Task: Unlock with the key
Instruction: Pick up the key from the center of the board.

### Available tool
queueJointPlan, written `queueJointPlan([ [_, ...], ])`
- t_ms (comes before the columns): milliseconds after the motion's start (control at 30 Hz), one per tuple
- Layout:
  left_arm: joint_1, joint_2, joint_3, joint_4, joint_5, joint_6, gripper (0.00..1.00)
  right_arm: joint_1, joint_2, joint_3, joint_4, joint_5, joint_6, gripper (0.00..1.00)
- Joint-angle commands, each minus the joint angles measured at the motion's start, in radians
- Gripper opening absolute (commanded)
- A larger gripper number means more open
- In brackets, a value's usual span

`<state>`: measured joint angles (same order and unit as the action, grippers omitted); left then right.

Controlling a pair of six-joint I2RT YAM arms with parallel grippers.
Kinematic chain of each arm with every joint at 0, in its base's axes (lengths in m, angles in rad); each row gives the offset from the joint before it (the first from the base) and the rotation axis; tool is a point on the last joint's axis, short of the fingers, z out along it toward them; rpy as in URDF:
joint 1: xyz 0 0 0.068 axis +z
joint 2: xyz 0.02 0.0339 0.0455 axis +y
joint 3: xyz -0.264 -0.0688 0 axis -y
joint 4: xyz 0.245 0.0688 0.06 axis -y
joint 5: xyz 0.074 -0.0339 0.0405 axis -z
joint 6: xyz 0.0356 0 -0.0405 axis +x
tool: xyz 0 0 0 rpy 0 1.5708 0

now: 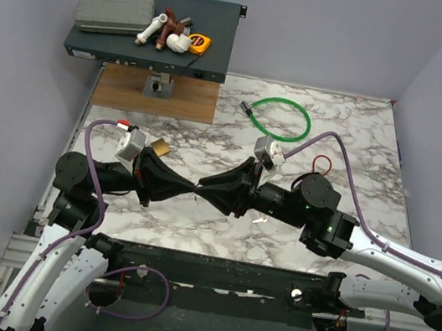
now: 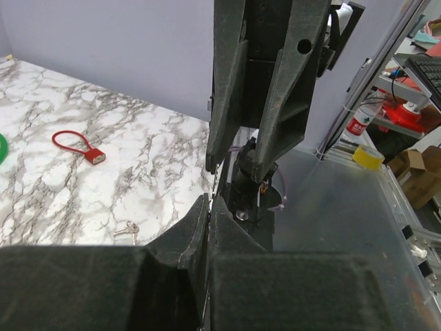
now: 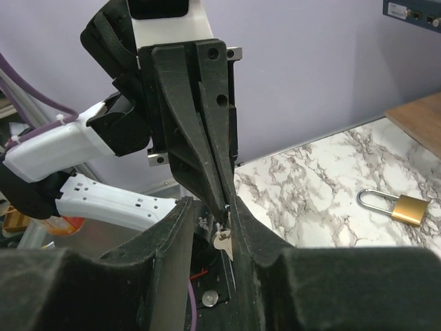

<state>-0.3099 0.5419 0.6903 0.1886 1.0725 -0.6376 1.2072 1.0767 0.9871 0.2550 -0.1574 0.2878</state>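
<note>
The key (image 3: 222, 243), small and silvery, hangs from the pinched tips of my left gripper (image 3: 222, 207) in the air over the marble table (image 1: 194, 225). My left gripper (image 1: 192, 189) is shut on the key's top end. Tip to tip with it, my right gripper (image 3: 209, 203) is open, one finger on each side of the key, and the key blade rests against its right-hand finger (image 3: 241, 221). In the left wrist view, my left gripper (image 2: 209, 205) has its fingers pressed together under the spread right gripper (image 2: 234, 164). The brass padlock (image 1: 159, 147) lies on the table beside the left arm.
A red cable lock (image 1: 321, 163) and a green cable loop (image 1: 280, 118) lie behind the right arm. More small keys (image 2: 126, 229) rest on the marble under the right gripper. A dark rack unit (image 1: 215, 46) with tools and a wooden board (image 1: 190, 99) stand at the back left.
</note>
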Motion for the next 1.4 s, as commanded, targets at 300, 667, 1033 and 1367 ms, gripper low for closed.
queueJointPlan([
  [300,-0.003,-0.006,0.005,0.089,0.014,-0.095,0.0,0.003,0.042,0.003,0.055,-0.089,0.01,0.01],
  [667,-0.003,-0.004,0.008,0.046,0.013,-0.066,0.0,0.002,0.039,0.002,0.064,-0.109,0.01,0.01],
  [1033,-0.003,0.008,0.024,0.03,0.054,-0.029,0.04,0.003,0.109,0.098,-0.061,-0.118,-0.024,0.01],
  [1367,-0.003,-0.004,0.026,0.012,0.086,0.007,0.0,0.003,0.141,0.149,-0.132,-0.128,-0.045,0.08],
])
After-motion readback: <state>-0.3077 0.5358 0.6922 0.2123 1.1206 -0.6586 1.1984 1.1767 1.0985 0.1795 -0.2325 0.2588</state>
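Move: Just left of the right hand, about 2 cm beyond its finger midpoint and level with it, the key sticks out of the left fingertips. From that hand the brass padlock lies some 27 cm ahead and 15 cm left, and the loose key about 12 cm ahead and 14 cm right, both roughly 35 cm below. For the left hand, the held key is about 1 cm to its right, between the shut pads. Closing from about a third open to nearly shut, the right fingers pinch the key in mid-air, then press on leftward until their tips meet the left fingertips, about 2 cm of travel in all. The left hand keeps its fingers practically shut on the key and eases back some 1 cm, rising slightly and sinking again. ##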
